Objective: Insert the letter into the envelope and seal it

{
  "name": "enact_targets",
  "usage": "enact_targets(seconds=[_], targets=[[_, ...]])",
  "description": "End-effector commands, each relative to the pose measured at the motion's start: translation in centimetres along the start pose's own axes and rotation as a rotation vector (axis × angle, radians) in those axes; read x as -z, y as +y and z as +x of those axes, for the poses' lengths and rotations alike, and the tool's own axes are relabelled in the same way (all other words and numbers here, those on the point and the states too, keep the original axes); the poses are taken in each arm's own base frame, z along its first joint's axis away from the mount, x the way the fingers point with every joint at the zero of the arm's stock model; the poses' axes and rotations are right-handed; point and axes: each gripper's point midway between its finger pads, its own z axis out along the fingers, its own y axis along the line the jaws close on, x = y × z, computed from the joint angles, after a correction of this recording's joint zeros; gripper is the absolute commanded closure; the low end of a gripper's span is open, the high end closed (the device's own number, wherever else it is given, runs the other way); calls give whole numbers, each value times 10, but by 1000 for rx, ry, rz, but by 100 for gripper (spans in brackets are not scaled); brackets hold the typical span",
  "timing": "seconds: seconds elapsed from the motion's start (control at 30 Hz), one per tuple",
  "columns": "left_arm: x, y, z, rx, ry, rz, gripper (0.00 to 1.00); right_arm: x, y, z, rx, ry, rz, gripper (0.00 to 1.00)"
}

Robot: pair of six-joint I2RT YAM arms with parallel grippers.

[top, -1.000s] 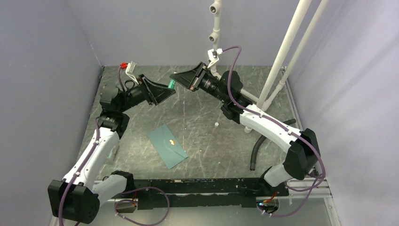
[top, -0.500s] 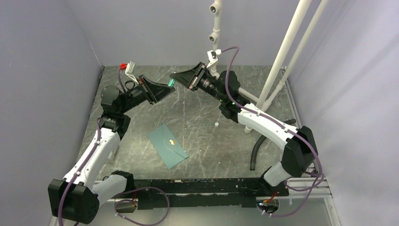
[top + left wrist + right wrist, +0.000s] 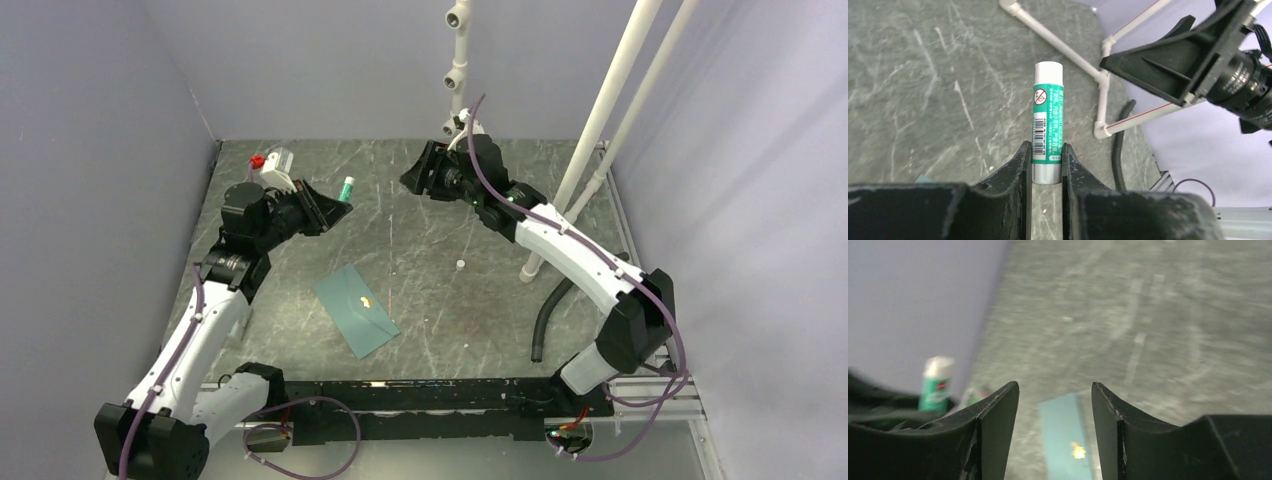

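The teal envelope (image 3: pixel 355 310) lies flat on the table with its flap down and a small gold mark on it; it also shows below my right fingers as the envelope (image 3: pixel 1065 435). The letter is out of view. My left gripper (image 3: pixel 335 205) is raised at the back left, shut on the lower end of a green-and-white glue stick (image 3: pixel 346 188). In the left wrist view that glue stick (image 3: pixel 1048 125) stands upright between the jaws of the left gripper (image 3: pixel 1045 147). My right gripper (image 3: pixel 412 178) hangs open and empty to its right, apart from the stick; the right gripper (image 3: pixel 1054 385) frames the envelope.
White pipe posts (image 3: pixel 600 130) rise at the back right, with a black hose (image 3: pixel 548 315) lying on the table by their foot. A small white bit (image 3: pixel 460 264) lies on the table right of the envelope. Grey walls close in the left, back and right.
The right gripper has let go of the glue stick, opened and drawn back to the right. The left gripper has closed on the stick and pulled it left, tilting it upright.
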Motion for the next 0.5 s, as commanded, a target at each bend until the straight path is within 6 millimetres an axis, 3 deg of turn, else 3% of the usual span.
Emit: enact_targets(seconds=[0.0, 0.07, 0.17, 0.33, 0.47], targets=[[14, 9, 2, -63, 3, -69, 98, 16, -118, 32, 170, 194, 476, 43], [15, 8, 6, -76, 16, -57, 98, 20, -146, 52, 174, 288, 542, 44], [16, 6, 10, -88, 32, -40, 97, 26, -172, 81, 191, 410, 582, 43], [17, 4, 14, -91, 45, -22, 98, 32, -206, 122, 206, 561, 662, 41], [16, 4, 15, -94, 51, -15, 98, 32, -219, 137, 202, 597, 683, 44]])
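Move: The white glue cap stands upright on the table roughly 12 cm to the right hand's right, about 1 cm back and some 28 cm below. From that cap the envelope's middle is about 26 cm left and 11 cm back, and the white pipe's foot 17 cm right and 3 cm back. From the left hand, still holding the uncapped glue stick, the cap is about 24 cm right, 5 cm ahead and 28 cm down. Right hand sinks some 22 cm, sweeping about 11 cm right towards the cap, tipping steeply down, fingers staying open. ##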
